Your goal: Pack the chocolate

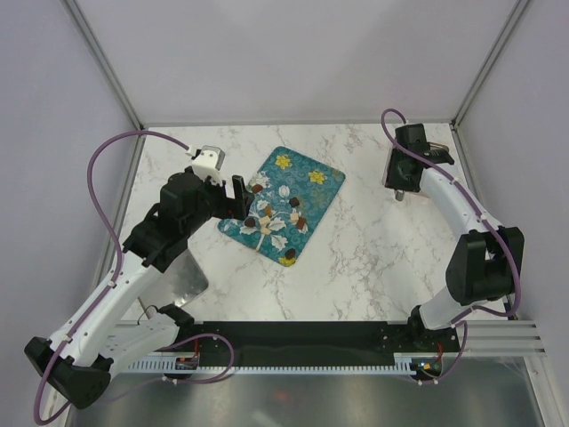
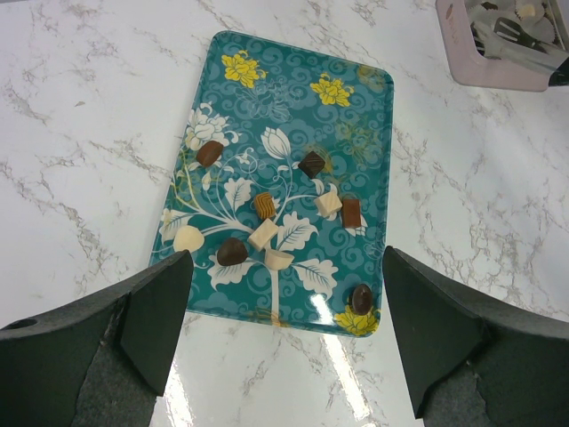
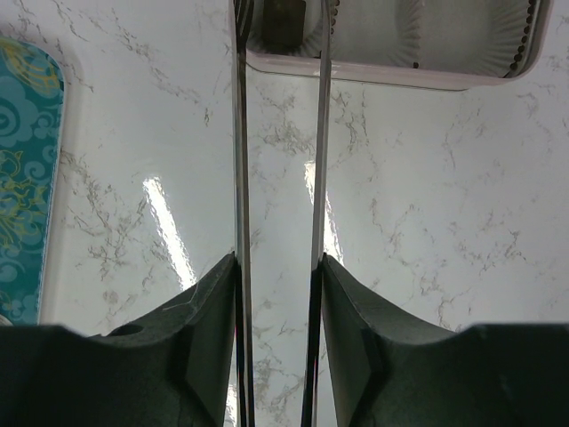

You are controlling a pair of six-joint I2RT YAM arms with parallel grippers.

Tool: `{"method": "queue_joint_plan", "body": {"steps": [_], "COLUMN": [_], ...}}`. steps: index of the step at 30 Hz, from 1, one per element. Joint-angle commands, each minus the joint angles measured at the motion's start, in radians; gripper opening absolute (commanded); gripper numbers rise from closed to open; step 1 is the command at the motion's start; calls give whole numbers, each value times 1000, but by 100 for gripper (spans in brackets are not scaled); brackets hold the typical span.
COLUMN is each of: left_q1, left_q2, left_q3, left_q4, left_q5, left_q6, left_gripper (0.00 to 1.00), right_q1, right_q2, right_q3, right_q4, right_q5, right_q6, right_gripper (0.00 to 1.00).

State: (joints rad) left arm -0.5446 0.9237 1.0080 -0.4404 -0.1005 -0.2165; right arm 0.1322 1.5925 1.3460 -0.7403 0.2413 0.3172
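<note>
Several chocolates, dark brown [image 2: 232, 252] and pale tan [image 2: 263, 234], lie scattered on the teal flowered tray [image 2: 267, 80] [image 1: 302, 173]. My left gripper [image 2: 283, 329] [image 1: 238, 197] hovers over the tray's near edge, open and holding nothing. My right gripper [image 3: 280, 267] [image 1: 404, 173] is shut on a pair of metal tongs [image 3: 240, 160]. The tongs' blades reach into a pink box [image 3: 391, 76] [image 2: 498, 44]. A brown chocolate [image 3: 286, 16] sits between the blade tips inside the box.
The pink box holds pleated paper cups and stands right of the tray on the marble table [image 1: 356, 258]. A shiny metal plate [image 1: 182, 276] lies at the table's left edge. Grey walls close in the table on three sides.
</note>
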Motion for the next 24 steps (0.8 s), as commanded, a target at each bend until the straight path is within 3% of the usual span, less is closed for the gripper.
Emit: {"method": "queue_joint_plan", "body": {"steps": [1,14,24], "left_q1": [8,12,14], "left_q2": [-6,-5,-8], "left_q3": [15,18,15], "left_q4": [19,19,17], "left_q5": [1,12,-2], "left_q6": [14,9,16], "left_gripper": [95,95,95], "right_q1": [-5,40,372], "right_q2": [-14,-100,-88], "right_q3": [11,84,-8], "right_q4": [32,-27,171], "right_q5": [15,-20,-121], "right_q6": [-9,6,36], "right_gripper": [48,47,46]}}
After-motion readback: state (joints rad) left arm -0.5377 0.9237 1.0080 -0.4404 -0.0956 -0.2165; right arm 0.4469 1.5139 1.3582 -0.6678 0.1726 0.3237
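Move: The tray's dark square chocolate is about 28 cm left of the right hand and 3 cm back, 13 cm below; the white cube is roughly 28 cm left and 7 back, the brown square 26 left and 9 back. The pink box is centred some 8 cm ahead and 8 cm to its right, 11 below, with the tong tips still in it. From the left hand the dark square chocolate is about 9 cm ahead, 11 right and 26 below. Lifting about 4 cm first, almost straight up, the right hand draws the already opened tongs clear of the box, then sweeps left some 13 cm towards the tray with gathering speed. It swings about 20 degrees counter-clockwise and tilts up slightly, while its fingers keep their hold on the tongs without squeezing them shut. ##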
